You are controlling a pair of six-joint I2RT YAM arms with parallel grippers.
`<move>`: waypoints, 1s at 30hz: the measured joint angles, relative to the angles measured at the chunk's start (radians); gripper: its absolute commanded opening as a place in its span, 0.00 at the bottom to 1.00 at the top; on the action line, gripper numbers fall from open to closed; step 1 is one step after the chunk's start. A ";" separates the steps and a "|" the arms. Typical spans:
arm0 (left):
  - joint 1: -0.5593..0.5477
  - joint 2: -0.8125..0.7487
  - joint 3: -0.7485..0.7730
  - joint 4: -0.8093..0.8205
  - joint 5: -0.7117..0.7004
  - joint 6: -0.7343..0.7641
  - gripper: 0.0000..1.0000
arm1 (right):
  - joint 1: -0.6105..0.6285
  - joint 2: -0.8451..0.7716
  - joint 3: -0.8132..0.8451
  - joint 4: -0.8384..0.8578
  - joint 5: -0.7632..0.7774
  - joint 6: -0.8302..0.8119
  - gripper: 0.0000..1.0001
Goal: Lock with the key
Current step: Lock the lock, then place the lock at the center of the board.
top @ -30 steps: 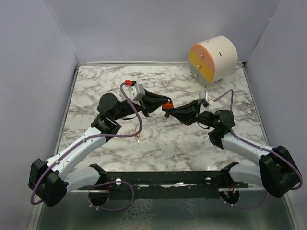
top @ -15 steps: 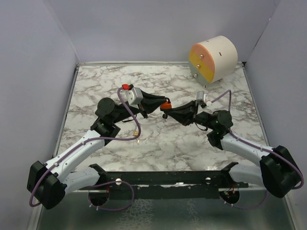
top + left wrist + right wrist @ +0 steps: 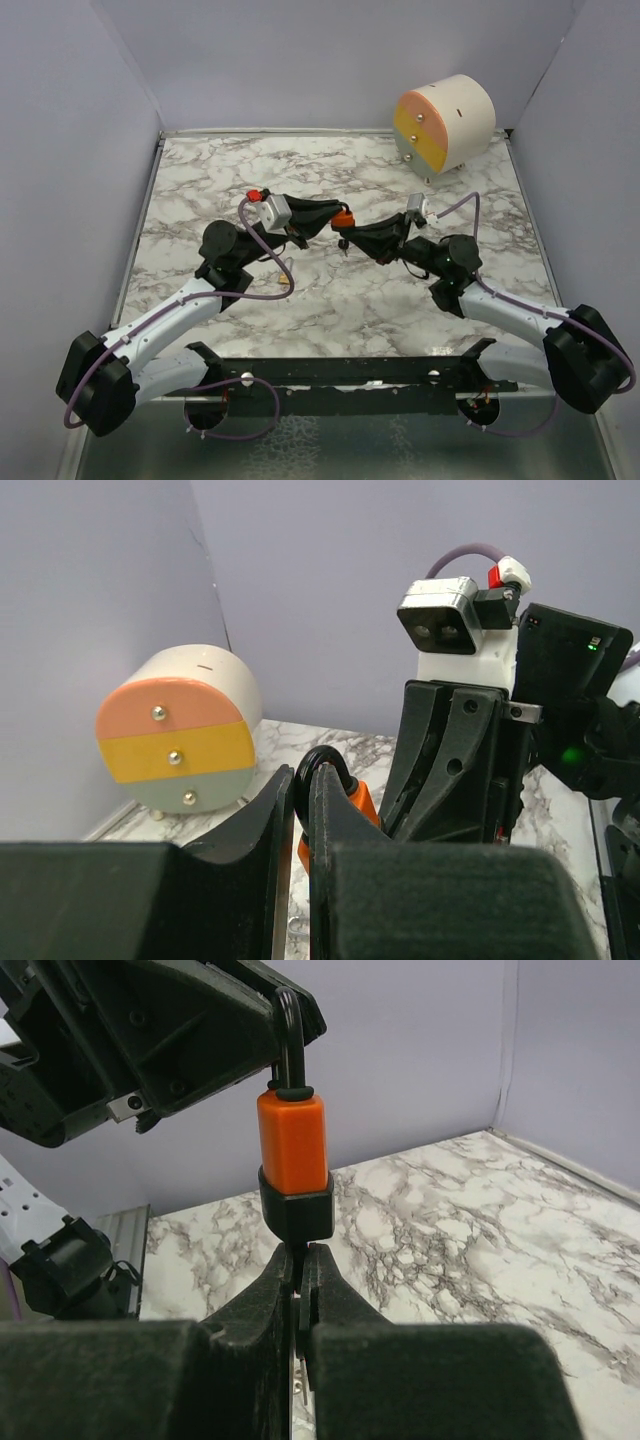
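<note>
An orange padlock [image 3: 344,220] with a black base and a black shackle [image 3: 322,770] hangs in the air over the middle of the marble table. My left gripper [image 3: 301,785] is shut on the shackle. In the right wrist view the padlock [image 3: 293,1165] stands upright, shackle on top, held from above by the left gripper's fingers. My right gripper [image 3: 299,1260] is shut on the key [image 3: 298,1305], whose flat head sits between the fingers right under the padlock's black base. The key's blade is hidden. In the top view the two grippers meet tip to tip at the padlock, the right gripper [image 3: 352,233] just below it.
A round white drawer unit [image 3: 446,122] with pink, yellow and pale green fronts stands at the back right corner. Grey walls close in the marble table [image 3: 330,300] on three sides. A black rail [image 3: 340,372] runs along the near edge between the arm bases.
Both grippers have shifted a little to the left together, still joined at the padlock. The left arm's elbow has swung lower. Neither grip has changed.
</note>
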 measured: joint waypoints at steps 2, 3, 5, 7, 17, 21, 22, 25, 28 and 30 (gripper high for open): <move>0.000 0.000 -0.017 0.033 -0.016 0.001 0.00 | 0.008 0.006 0.001 0.000 0.013 -0.002 0.01; -0.001 0.000 -0.022 0.042 -0.024 0.004 0.00 | 0.010 0.009 0.001 0.000 0.018 -0.002 0.01; -0.001 -0.001 -0.027 0.045 -0.039 0.014 0.00 | 0.016 0.016 0.001 0.000 0.026 -0.005 0.01; -0.002 -0.001 -0.031 0.045 -0.051 0.032 0.00 | 0.021 0.021 0.001 0.000 0.038 -0.008 0.01; 0.003 -0.008 -0.048 0.242 -0.209 0.129 0.00 | 0.062 0.040 -0.059 -0.086 0.088 -0.007 0.01; 0.009 -0.029 -0.025 0.320 -0.277 0.180 0.00 | 0.068 0.038 -0.082 -0.174 0.090 -0.010 0.01; 0.009 -0.034 -0.018 0.323 -0.284 0.190 0.00 | 0.068 0.034 -0.085 -0.183 0.094 -0.010 0.01; 0.009 -0.043 -0.002 0.302 -0.289 0.212 0.00 | 0.068 0.009 -0.097 -0.216 0.129 -0.011 0.01; 0.008 -0.056 0.009 0.201 -0.291 0.229 0.00 | 0.068 -0.016 -0.096 -0.240 0.190 -0.013 0.01; 0.008 -0.061 0.011 0.114 -0.300 0.232 0.00 | 0.068 -0.032 -0.095 -0.262 0.243 -0.019 0.01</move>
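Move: The left hand holds the orange lock by its shackle, the body about 5 cm below its fingers and 1 cm to their right, level with them fore and aft. The lock body is some 5 cm above the right hand and 1 cm to its left, with no fore-aft offset; the right fingers grip the key in its underside. The spare key dangles roughly 4 cm below and 1 cm left of the right fingers, with the brass padlock about 4 cm ahead of them, 12 cm left and 22 cm down on the table. After an initial slow drift, the two hands suddenly draw apart in height: the right, still pinching the key, pulls it down out of the lock's underside by about 9 cm, tilting and swinging some 20 degrees clockwise. The left keeps its grip on the shackle and carries the lock up some 9 cm and about 6 cm left, turning counter-clockwise, then sinks a few centimetres while easing forward, still well clear of the key. ##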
